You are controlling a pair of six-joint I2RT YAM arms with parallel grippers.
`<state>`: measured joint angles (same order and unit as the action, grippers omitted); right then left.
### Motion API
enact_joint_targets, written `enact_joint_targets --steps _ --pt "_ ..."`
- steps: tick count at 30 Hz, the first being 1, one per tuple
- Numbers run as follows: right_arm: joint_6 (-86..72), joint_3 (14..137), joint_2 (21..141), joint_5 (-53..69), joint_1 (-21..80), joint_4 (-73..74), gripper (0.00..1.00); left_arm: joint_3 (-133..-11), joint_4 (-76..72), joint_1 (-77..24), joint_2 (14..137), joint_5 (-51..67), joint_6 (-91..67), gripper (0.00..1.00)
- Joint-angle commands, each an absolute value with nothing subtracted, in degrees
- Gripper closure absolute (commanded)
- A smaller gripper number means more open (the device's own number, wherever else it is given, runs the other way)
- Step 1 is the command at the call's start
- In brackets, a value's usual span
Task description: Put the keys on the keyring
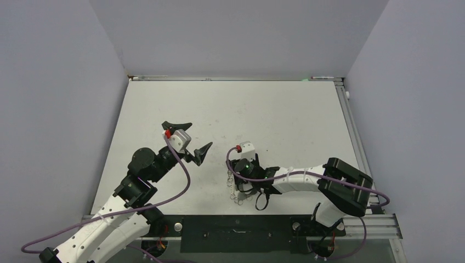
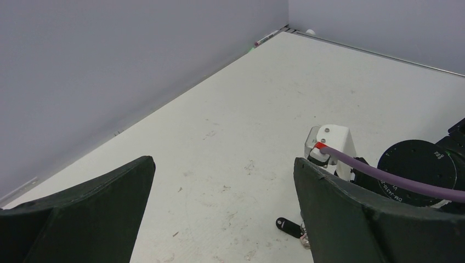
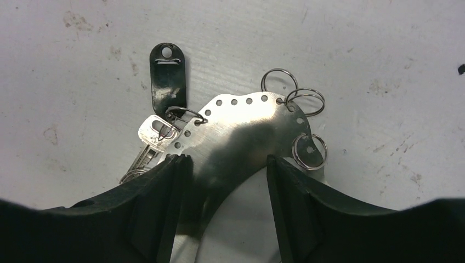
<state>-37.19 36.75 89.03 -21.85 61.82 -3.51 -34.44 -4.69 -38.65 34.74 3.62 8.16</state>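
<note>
In the right wrist view the keyring point(image 3: 241, 118) is a flat silver crescent plate with holes along its rim and three small loops point(image 3: 304, 101) at its right end. It lies on the white table. A silver key point(image 3: 147, 143) and a black tab point(image 3: 168, 76) hang from a small loop at its left end. My right gripper point(image 3: 225, 161) is low over the table, its fingers part open across the plate. In the top view it sits at the keyring point(image 1: 234, 193). My left gripper point(image 1: 200, 134) hangs open in the air to the left, holding nothing. The left wrist view shows the black tab point(image 2: 288, 226) past my right finger.
Grey walls point(image 1: 66, 82) close in the white table point(image 1: 274, 109) at the left, back and right. The right arm's white camera block point(image 2: 329, 143) and purple cable point(image 2: 406, 181) lie just right of my left gripper point(image 2: 222, 181). A metal rail point(image 1: 356, 142) runs along the table's right edge.
</note>
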Motion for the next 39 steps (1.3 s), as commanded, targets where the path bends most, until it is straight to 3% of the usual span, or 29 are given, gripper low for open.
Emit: enact_joint_targets --steps 1,8,11,13,19,22,26,30,35,39 --pt "-29.43 40.50 87.49 -19.62 61.17 -3.91 0.42 -36.15 -5.81 -38.84 34.96 1.69 7.95 0.04" --pt "-27.42 40.65 71.91 -24.18 61.35 -2.24 0.35 -35.81 -6.68 -38.75 36.12 -0.69 4.20 0.04" --pt "-27.81 36.77 64.61 -25.39 61.48 -5.30 0.23 -36.43 -6.30 -38.67 37.35 -3.39 1.12 0.04" --pt "-28.35 34.87 60.21 -26.27 61.55 -5.94 0.21 -37.65 -4.41 -38.59 38.83 -7.58 -3.23 0.04" --pt "-29.31 31.08 49.03 -29.04 61.70 -3.53 0.19 -47.96 22.04 -38.67 49.27 -17.24 -12.90 0.04" --pt "-29.53 29.78 44.06 -30.37 61.70 -2.07 0.19 -49.63 27.82 -38.73 50.46 -17.59 -17.90 0.04" --pt "-29.40 28.21 39.17 -31.69 61.69 -1.22 0.19 -46.04 23.96 -38.83 45.11 -18.36 -26.00 0.04" --pt "-28.92 26.61 36.76 -32.27 61.69 -2.17 0.19 -42.46 20.19 -38.04 37.92 -13.64 -17.88 0.04" --pt "-30.95 25.07 35.63 -32.12 61.65 -3.49 0.19 -40.30 21.81 -36.30 31.02 -29.82 -17.75 0.04" --pt "-32.38 24.63 35.02 -31.99 61.64 -2.71 0.19 -39.64 21.50 -36.12 28.72 -27.82 -14.59 0.04"
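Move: The right hand is low over the curved metal keyring, whose middle lies about 1 cm back, 1 cm right and 1 cm below the hand. The keys lie some 3 cm ahead and 5 cm left of this hand; the black tag is about 6 cm ahead and 6 cm left, and the far loose rings about 7 cm ahead and 2 cm right. From the high left hand, the keyring lies roughly 3 cm back, 13 cm right and 30 cm below. Up and away from the keyring the right hand pulls, quickly, about 20 cm, then swings some 7 cm right while its wrist tips up towards level and its empty fingers open wider. The left hand, wide open, dips forward and down about 8 cm, then backs off, climbs partway and swings left away from the keyring, turning counter-clockwise and tipping down. ##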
